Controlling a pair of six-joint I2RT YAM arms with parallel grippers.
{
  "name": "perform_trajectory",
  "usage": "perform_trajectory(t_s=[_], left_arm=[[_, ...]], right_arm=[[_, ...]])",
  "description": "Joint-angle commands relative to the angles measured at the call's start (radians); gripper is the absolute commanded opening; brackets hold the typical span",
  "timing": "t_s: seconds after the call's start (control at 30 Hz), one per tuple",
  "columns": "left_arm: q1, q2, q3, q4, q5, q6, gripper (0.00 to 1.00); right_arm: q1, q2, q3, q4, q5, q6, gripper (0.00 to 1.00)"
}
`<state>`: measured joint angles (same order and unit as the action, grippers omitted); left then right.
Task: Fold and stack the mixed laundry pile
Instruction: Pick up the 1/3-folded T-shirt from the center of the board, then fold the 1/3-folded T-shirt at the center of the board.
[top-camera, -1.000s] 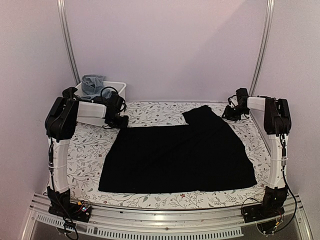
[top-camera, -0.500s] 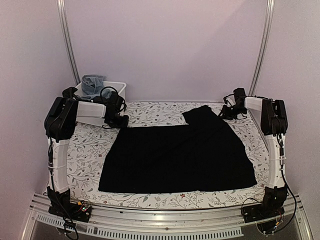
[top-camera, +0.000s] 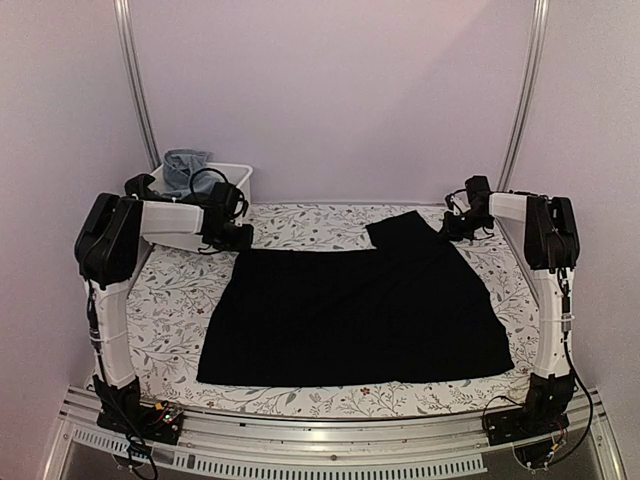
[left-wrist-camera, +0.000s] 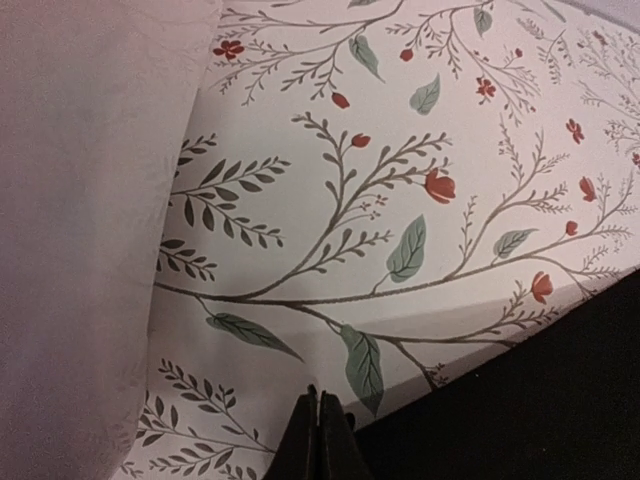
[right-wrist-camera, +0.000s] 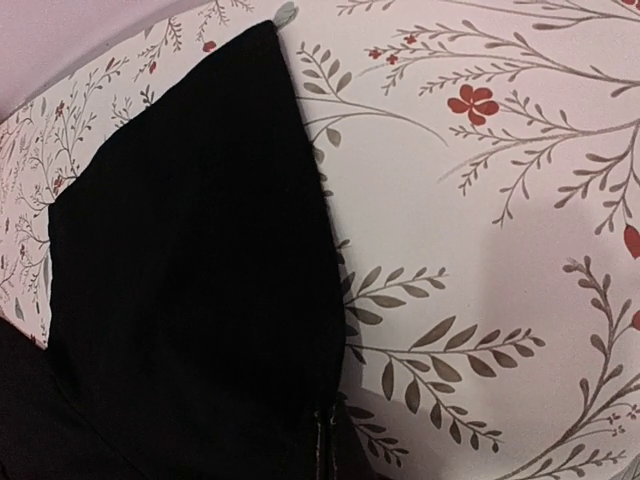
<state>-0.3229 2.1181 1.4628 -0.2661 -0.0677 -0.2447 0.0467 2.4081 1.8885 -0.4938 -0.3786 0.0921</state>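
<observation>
A large black cloth (top-camera: 350, 320) lies spread on the flowered table (top-camera: 170, 300), with a flap folded over at its far right. My left gripper (top-camera: 238, 240) is shut at the cloth's far left corner. In the left wrist view its tips (left-wrist-camera: 318, 415) press together and the cloth (left-wrist-camera: 540, 400) meets them on the right, its edge raised a little. At the flap's right edge my right gripper (top-camera: 448, 228) is shut on the cloth. The right wrist view shows that gripper (right-wrist-camera: 323, 435) closed on the edge of the black cloth (right-wrist-camera: 180, 280). Light blue denim jeans (top-camera: 185, 168) lie in the bin.
A white plastic bin (top-camera: 238, 176) stands at the back left, just behind my left gripper; its wall (left-wrist-camera: 80, 200) fills the left of the left wrist view. Metal frame posts rise at both back corners. Walls close in on both sides.
My right gripper has closed on the flap's edge. The left arm has shifted slightly back and left, and the cloth's far left corner has moved back with it.
</observation>
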Motion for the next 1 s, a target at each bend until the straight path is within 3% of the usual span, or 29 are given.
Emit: perform_trajectory(t_s=[0.0, 0.47, 0.97], left_arm=[[0.007, -0.060, -0.030, 0.041, 0.003, -0.007, 0.00], [-0.014, -0.165, -0.144, 0.116, -0.031, 0.004, 0.00], [-0.088, -0.365, -0.394, 0.196, -0.108, 0.012, 0.00]], right_arm=[[0.004, -0.131, -0.043, 0.039, 0.009, 0.026, 0.00], [0.004, -0.254, -0.195, 0.079, 0.007, 0.048, 0.00], [0.004, -0.568, -0.568, 0.205, -0.008, 0.101, 0.00]])
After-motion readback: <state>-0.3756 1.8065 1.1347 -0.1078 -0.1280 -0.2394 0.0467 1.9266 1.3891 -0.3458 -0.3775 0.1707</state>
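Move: Both grippers already hold the far corners of the black T-shirt just above the board. The shirt's middle lies about 22 cm back and 35 cm right of the left gripper, 4 cm below it. From the right gripper the shirt's middle is some 25 cm back, 32 cm left and 3 cm down. The shirt's loose flap lies around 14 cm left of the right gripper and 4 cm farther out; the laundry bin's middle is roughly 20 cm left of the left gripper and 7 cm ahead. Keep both grippers shut on the T-shirt's far corners and lift them back towards the bases. Raise the right one first, let it dip slightly as it draws back, then climb again, ending about 8 cm up and 8 cm back; ease the left one up and back some 5 cm each, tipping its fingers slightly forward and up. ##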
